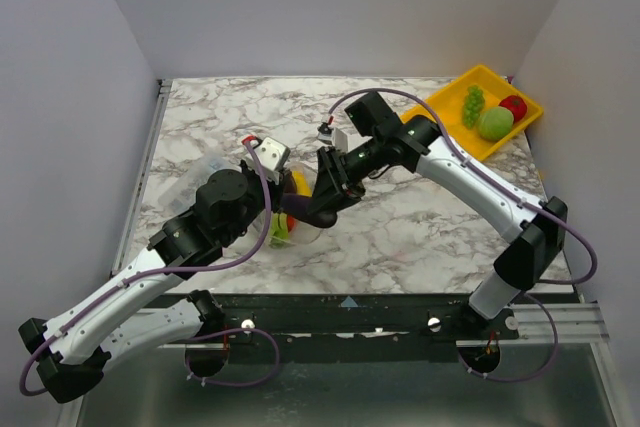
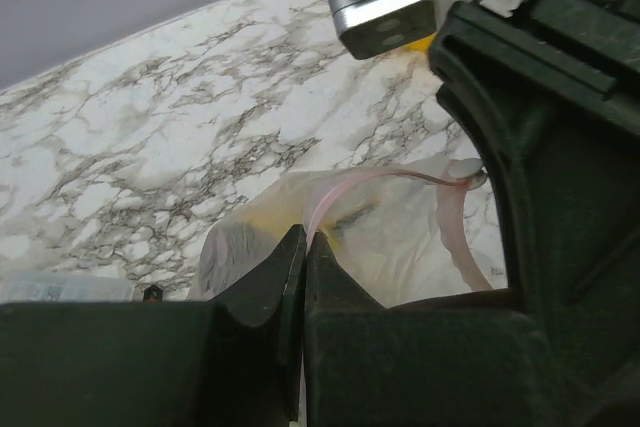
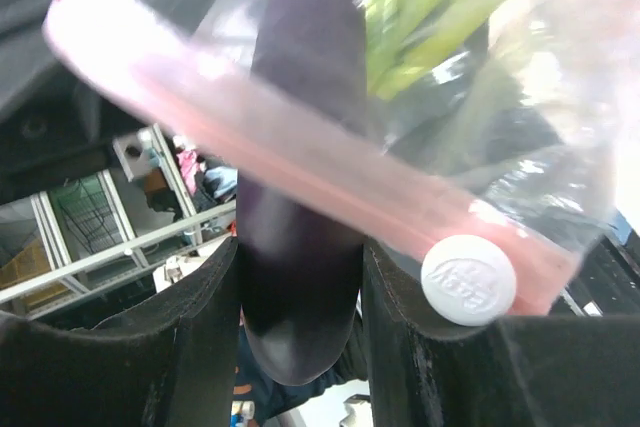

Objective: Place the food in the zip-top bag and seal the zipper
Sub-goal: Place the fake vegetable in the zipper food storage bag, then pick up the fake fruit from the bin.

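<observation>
The zip-top bag (image 2: 400,237) hangs crumpled and clear between the two arms, above the marble table. My left gripper (image 2: 305,239) is shut on one end of its pale pink zipper (image 2: 350,187). My right gripper (image 3: 300,252) is shut on the dark purple eggplant (image 3: 300,147), which pokes past the zipper (image 3: 330,182) into the bag's mouth. A green leafy stalk (image 3: 430,27) shows through the plastic. From above, the bag (image 1: 287,225) shows yellow, red and green food inside, with the left gripper (image 1: 283,179) and right gripper (image 1: 305,215) meeting at it.
A yellow tray (image 1: 478,73) at the back right holds green grapes (image 1: 472,104), a round green fruit (image 1: 495,123) and a red fruit (image 1: 514,106). A small rigid clear box (image 2: 60,287) lies left of the bag. A white round tab (image 3: 468,279) sits on the zipper's end.
</observation>
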Available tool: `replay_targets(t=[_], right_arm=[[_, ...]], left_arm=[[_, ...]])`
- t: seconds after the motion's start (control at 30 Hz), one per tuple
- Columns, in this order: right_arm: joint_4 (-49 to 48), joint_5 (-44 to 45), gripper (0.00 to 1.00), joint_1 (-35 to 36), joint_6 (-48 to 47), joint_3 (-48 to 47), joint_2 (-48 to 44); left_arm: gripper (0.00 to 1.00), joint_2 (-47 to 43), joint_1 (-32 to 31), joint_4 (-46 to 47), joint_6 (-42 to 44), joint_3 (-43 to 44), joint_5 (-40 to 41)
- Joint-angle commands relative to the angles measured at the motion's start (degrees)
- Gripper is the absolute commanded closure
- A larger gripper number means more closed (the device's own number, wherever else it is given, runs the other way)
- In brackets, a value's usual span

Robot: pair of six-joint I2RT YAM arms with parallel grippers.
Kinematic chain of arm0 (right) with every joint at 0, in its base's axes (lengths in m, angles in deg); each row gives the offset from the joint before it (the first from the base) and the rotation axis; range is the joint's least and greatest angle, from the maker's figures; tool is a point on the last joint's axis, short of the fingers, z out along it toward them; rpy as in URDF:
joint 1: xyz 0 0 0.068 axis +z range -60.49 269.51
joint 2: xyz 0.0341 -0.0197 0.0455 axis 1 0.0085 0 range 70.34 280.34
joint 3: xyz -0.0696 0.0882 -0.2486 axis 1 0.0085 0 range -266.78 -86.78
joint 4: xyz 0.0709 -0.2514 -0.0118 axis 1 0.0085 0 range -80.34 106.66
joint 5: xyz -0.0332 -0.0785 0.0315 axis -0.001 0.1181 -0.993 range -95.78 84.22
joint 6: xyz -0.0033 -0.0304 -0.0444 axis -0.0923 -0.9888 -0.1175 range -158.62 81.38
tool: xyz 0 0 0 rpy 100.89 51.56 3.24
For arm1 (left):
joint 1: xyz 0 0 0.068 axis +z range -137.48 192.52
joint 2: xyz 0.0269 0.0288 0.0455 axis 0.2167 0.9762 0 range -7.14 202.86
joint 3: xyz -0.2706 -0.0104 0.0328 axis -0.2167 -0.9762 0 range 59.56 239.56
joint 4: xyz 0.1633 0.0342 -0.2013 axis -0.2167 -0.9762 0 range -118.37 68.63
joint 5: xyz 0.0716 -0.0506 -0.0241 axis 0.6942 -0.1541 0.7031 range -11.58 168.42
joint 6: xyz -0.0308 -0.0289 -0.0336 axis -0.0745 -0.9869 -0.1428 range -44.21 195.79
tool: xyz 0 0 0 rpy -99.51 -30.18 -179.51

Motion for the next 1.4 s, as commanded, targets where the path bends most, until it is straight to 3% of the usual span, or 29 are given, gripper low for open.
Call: replay_targets(t=[0.0, 0.07, 0.23, 0.33, 0.6, 0.83, 0.97, 1.1, 1.17, 1.37], right_arm=[[7.82, 2.23, 0.82, 0.55, -2.23, -6.51, 5.11], [5.55, 2.22, 0.78, 0.63, -0.31, -6.65, 5.81], [-8.29, 1.18, 0.43, 0.81, 8.56, -0.69, 3.14], [-8.02, 2.07, 0.31, 0.81, 7.29, -0.58, 3.19], [-5.22, 4.80, 0.26, 0.81, 3.70, -1.78, 2.41], [-0.40, 16.09, 0.26, 0.84, -2.28, -5.33, -0.52], [-0.53, 28.43, 0.27, 0.81, -5.26, -4.58, -6.10], [1.77, 56.08, 0.28, 0.71, -7.99, -3.17, -12.97], [0.53, 65.91, 0.28, 0.73, -9.55, -0.10, -17.11], [-9.01, 103.85, 0.23, 0.55, -13.79, 18.10, -27.42]], left_arm=[[1.00, -0.77, -0.12, 1.26, -0.61, 1.61, -1.51], [1.00, -0.90, -0.12, 1.30, -0.71, 1.61, -1.54], [1.00, -1.24, -0.12, 1.34, -0.71, 1.52, -1.36], [1.00, -1.33, -0.12, 1.40, -0.68, 1.52, -1.41], [1.00, -1.50, -0.12, 1.29, -0.65, 1.61, -1.42], [1.00, -1.59, -0.12, 1.19, -0.57, 1.70, -1.28], [1.00, -1.56, -0.12, 1.19, -0.50, 1.61, -1.24], [1.00, -1.11, -0.12, 1.17, -0.59, 1.70, -1.35], [1.00, -0.85, -0.12, 1.13, -0.72, 1.72, -1.51], [1.00, -0.04, -0.12, 0.67, -0.86, 2.09, -1.78]])
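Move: The right hand holds the eggplant. The bag's middle lies about 7 cm to its left, level with it fore and aft and some 9 cm below. In the bag the yellow food is roughly 4 cm ahead, 6 cm left; the yellow crate stands about 20 cm ahead and 31 cm right, some 13 cm lower. The left hand keeps pinching the rim, the bag's middle about 4 cm to its right and 8 cm below. Right hand eases the eggplant in 2 cm, lets go, then swings some 20 cm right-forward towards the crate. ##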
